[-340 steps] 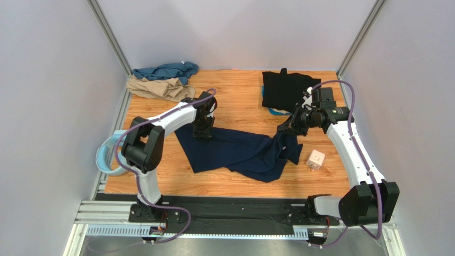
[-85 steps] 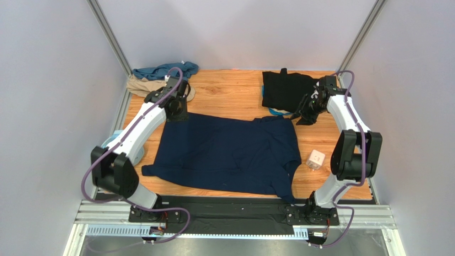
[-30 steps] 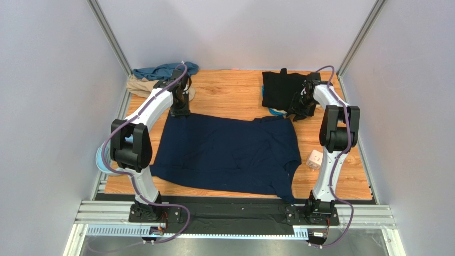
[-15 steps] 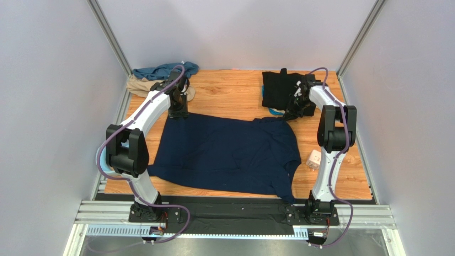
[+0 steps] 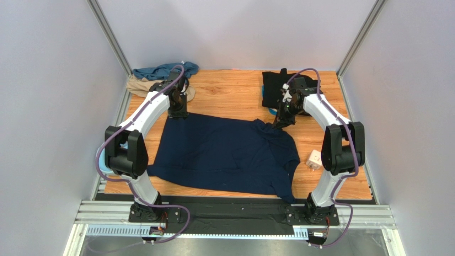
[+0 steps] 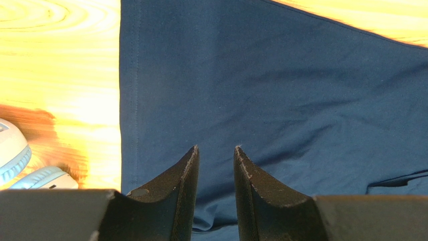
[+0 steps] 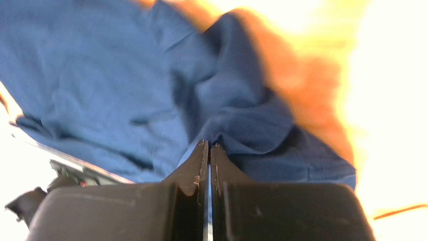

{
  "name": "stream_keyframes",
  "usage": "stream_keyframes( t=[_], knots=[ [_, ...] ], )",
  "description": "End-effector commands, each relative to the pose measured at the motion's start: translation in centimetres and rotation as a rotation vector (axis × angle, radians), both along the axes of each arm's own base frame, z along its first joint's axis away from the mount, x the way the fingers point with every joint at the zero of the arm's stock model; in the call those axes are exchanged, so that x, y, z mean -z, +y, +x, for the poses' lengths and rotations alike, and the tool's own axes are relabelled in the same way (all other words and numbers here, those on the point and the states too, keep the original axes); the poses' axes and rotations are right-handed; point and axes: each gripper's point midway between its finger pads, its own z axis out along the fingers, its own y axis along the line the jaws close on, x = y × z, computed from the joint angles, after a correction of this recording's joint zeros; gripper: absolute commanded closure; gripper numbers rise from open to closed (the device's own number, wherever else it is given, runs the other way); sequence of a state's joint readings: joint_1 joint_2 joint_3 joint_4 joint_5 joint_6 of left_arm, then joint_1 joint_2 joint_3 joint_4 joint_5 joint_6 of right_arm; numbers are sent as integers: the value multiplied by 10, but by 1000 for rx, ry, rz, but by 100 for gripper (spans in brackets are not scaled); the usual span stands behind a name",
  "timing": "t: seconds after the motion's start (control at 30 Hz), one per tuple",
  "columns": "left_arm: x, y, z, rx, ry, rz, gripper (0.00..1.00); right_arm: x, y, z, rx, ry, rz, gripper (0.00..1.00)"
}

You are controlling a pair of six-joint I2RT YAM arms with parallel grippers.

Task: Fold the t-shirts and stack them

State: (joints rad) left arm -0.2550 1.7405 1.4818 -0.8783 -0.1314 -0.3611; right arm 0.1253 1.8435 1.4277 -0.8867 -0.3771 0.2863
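Observation:
The dark navy t-shirt (image 5: pixel 224 152) lies spread flat across the middle of the table. My left gripper (image 5: pixel 178 113) stands at its far left corner, open, with the cloth (image 6: pixel 281 90) below its fingertips (image 6: pixel 216 147) and nothing between them. My right gripper (image 5: pixel 279 124) is at the shirt's far right corner, shut on a bunched fold of the navy cloth (image 7: pixel 241 125), which puckers up at its tips (image 7: pixel 209 144). The black t-shirt (image 5: pixel 275 88) lies folded at the far right. The teal t-shirt (image 5: pixel 163 71) and tan t-shirt (image 5: pixel 140 85) lie crumpled at the far left.
A small white cube (image 5: pixel 315 159) sits on the wood just right of the navy shirt. A pair of pale blue and white headphones lies at the table's left edge, mostly behind my left arm. Grey walls close in on both sides and the back.
My right gripper has moved from beside the black t-shirt toward the navy shirt's far right corner and shut on it, puckering the cloth. My left gripper has risen and moved left, open.

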Motion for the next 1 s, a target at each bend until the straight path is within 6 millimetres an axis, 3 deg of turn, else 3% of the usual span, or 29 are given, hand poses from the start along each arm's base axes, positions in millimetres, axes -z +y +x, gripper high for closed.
stream_keyframes(
  t=[0.0,0.17,0.33,0.4,0.47,0.6,0.73,0.83,0.97],
  knots=[
    [-16,-2,1,18,-46,-17,62,-17,24,-36,-121,4,0,100],
    [-11,-3,-5,21,-30,-27,62,-8,37,-84,-234,134,-58,100],
    [-7,1,-13,18,-28,-14,62,8,31,-134,-265,296,-139,100],
    [-8,2,-14,16,-36,-14,62,12,29,-152,-264,326,-158,86],
    [-5,3,-18,16,-26,-13,62,12,30,-156,-247,314,-159,82],
    [-2,3,-22,20,-20,-15,62,-8,25,-146,-213,194,-180,75],
    [-5,1,-20,25,-26,-21,62,-38,18,-112,-169,26,-239,71],
    [-9,1,-18,31,-36,-22,62,-39,9,-90,-122,-16,-282,67],
    [-12,2,-21,37,-35,-15,62,-14,5,-76,-107,54,-302,65]
  ],
)
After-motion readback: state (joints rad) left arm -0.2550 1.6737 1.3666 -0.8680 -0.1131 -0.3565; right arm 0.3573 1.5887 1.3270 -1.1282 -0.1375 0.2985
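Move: The right hand holds the navy t-shirt's far edge near its right end; the spot to fold it onto is about 15 cm back, 2 cm left and 6 cm below. The black stack lies roughly 18 cm ahead and 5 cm right of this hand; the white cube is some 10 cm back and 13 cm right. From the left hand, the spot lies about 17 cm back, 31 cm right and 9 cm below. Right hand carries the pinched shirt edge back some 16 cm, lets go, then rises forward about 6 cm. ##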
